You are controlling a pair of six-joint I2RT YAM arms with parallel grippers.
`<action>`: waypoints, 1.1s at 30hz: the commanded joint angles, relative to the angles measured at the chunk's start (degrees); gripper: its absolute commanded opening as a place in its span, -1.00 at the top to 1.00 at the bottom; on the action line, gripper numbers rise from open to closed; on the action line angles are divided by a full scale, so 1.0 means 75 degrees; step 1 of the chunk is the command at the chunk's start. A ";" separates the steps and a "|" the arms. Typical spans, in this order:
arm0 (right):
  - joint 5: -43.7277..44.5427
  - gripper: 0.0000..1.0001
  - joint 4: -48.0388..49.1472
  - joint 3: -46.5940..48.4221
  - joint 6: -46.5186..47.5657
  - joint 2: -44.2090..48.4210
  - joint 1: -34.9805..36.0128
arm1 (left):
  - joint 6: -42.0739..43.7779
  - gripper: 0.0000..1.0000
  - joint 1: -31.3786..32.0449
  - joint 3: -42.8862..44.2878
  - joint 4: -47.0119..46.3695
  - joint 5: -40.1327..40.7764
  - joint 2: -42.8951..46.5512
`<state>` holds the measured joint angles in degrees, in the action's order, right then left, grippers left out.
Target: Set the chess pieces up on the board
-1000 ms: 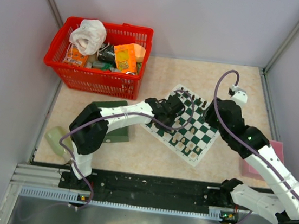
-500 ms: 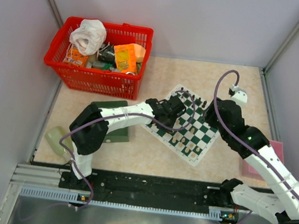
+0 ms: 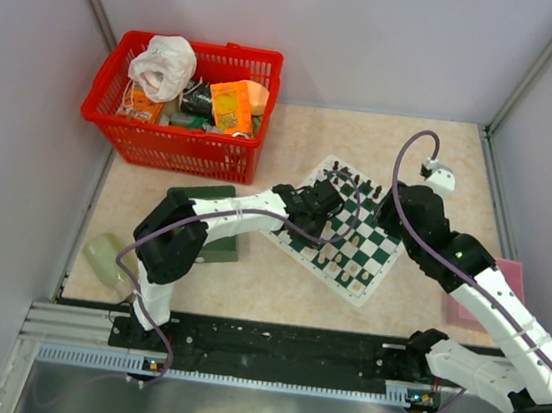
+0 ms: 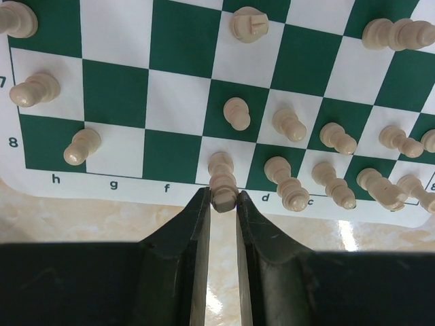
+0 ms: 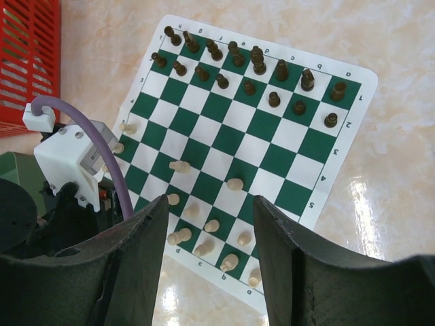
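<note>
The board (image 3: 367, 246) lies tilted at mid-table. My left gripper (image 3: 322, 205) hangs over its left part. In the left wrist view the left gripper (image 4: 223, 201) is shut on the top of a cream piece (image 4: 221, 178), which stands upright at the board's (image 4: 180, 47) lettered edge between "f" and "d". More cream pieces (image 4: 288, 124) stand to its right. My right gripper (image 3: 394, 211) is open and empty above the board's right side. In the right wrist view the right gripper (image 5: 211, 201) frames the board (image 5: 258, 146), with black pieces (image 5: 248, 64) in the far rows and cream pieces (image 5: 204, 227) in the near ones.
A red basket (image 3: 183, 104) full of items stands at the back left. A dark green tray (image 3: 215, 247) lies under the left arm. A pale green object (image 3: 104, 256) sits at the front left. A pink object (image 3: 502, 290) lies at the right edge.
My left gripper has shifted slightly to the right over the board. The right arm has hardly moved.
</note>
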<state>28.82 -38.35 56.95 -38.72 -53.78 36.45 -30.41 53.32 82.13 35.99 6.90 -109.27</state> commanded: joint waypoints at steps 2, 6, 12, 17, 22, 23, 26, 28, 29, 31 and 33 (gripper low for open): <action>0.0060 -0.05 0.0156 0.0036 -0.0017 -0.0001 -0.0078 | -0.0117 0.92 0.0051 -0.0052 -0.0310 0.0018 0.0015; 0.0060 -0.06 0.0168 0.0036 0.0006 -0.0013 -0.0078 | -0.0117 0.67 0.0063 -0.0087 -0.0310 0.0030 0.0074; 0.0036 -0.08 0.0168 -0.0011 -0.0029 -0.0013 -0.0067 | -0.0117 0.46 0.0098 -0.0099 -0.0345 -0.0005 0.0132; 0.0013 -0.09 0.0180 0.0001 -0.0040 -0.0001 -0.0067 | -0.0117 0.31 0.0109 -0.0110 -0.0357 0.0006 0.0226; 0.0013 -0.10 0.0191 0.0001 -0.0017 -0.0001 -0.0078 | -0.0128 0.16 0.0109 -0.0157 -0.0369 0.0018 0.0331; 0.0001 -0.10 0.0191 0.0001 -0.0029 -0.0013 -0.0078 | -0.0140 0.13 0.0109 -0.0169 -0.0380 0.0030 0.0378; -0.0080 -0.10 0.0226 0.0001 0.0006 -0.0071 -0.0067 | -0.0152 0.02 0.0109 -0.0181 -0.0380 0.0158 0.0658; -0.0186 -0.10 0.0250 0.0036 0.0111 -0.0142 -0.0078 | -0.0187 -0.02 0.0109 -0.0192 -0.0322 0.0403 0.0916; -0.0244 -0.10 0.0238 0.0071 0.0123 -0.0200 -0.0078 | -0.0187 -0.04 0.0109 -0.0216 -0.0299 0.0544 0.1057; -0.0350 -0.10 0.0261 0.0117 0.0135 -0.0317 -0.0067 | -0.0164 -0.11 0.0109 -0.0262 -0.0240 0.0907 0.1396; -0.0443 -0.11 0.0273 0.0164 0.0194 -0.0469 -0.0090 | -0.0164 -0.18 0.0098 -0.0356 -0.0205 0.1305 0.1783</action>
<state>27.40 -38.13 56.88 -38.52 -55.57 36.45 -31.42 53.87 79.94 34.96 10.15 -104.25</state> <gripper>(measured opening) 0.549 0.562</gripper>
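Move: The tall white piece, already standing on the e-file square of the board's near edge row, is pinched by its head in the left hand, its middle roughly 2 cm straight below. From that hand the next tall piece stands about 2 cm back and 3 cm right; a pawn lies some 3 cm ahead and 2 cm right, another 1 cm ahead and 4 cm right, all 3 to 4 cm below. The held piece lies around 16 cm left of the right hand, about level and 19 cm below. The tall white piece is let go on its square: the left fingers, pinching its head at first, stay nearly in place and spread to roughly half open, clear of it on both sides. Only then does the left hand begin a quick rise of about 2.5 cm, straight up away from the piece with hardly any tilt. ##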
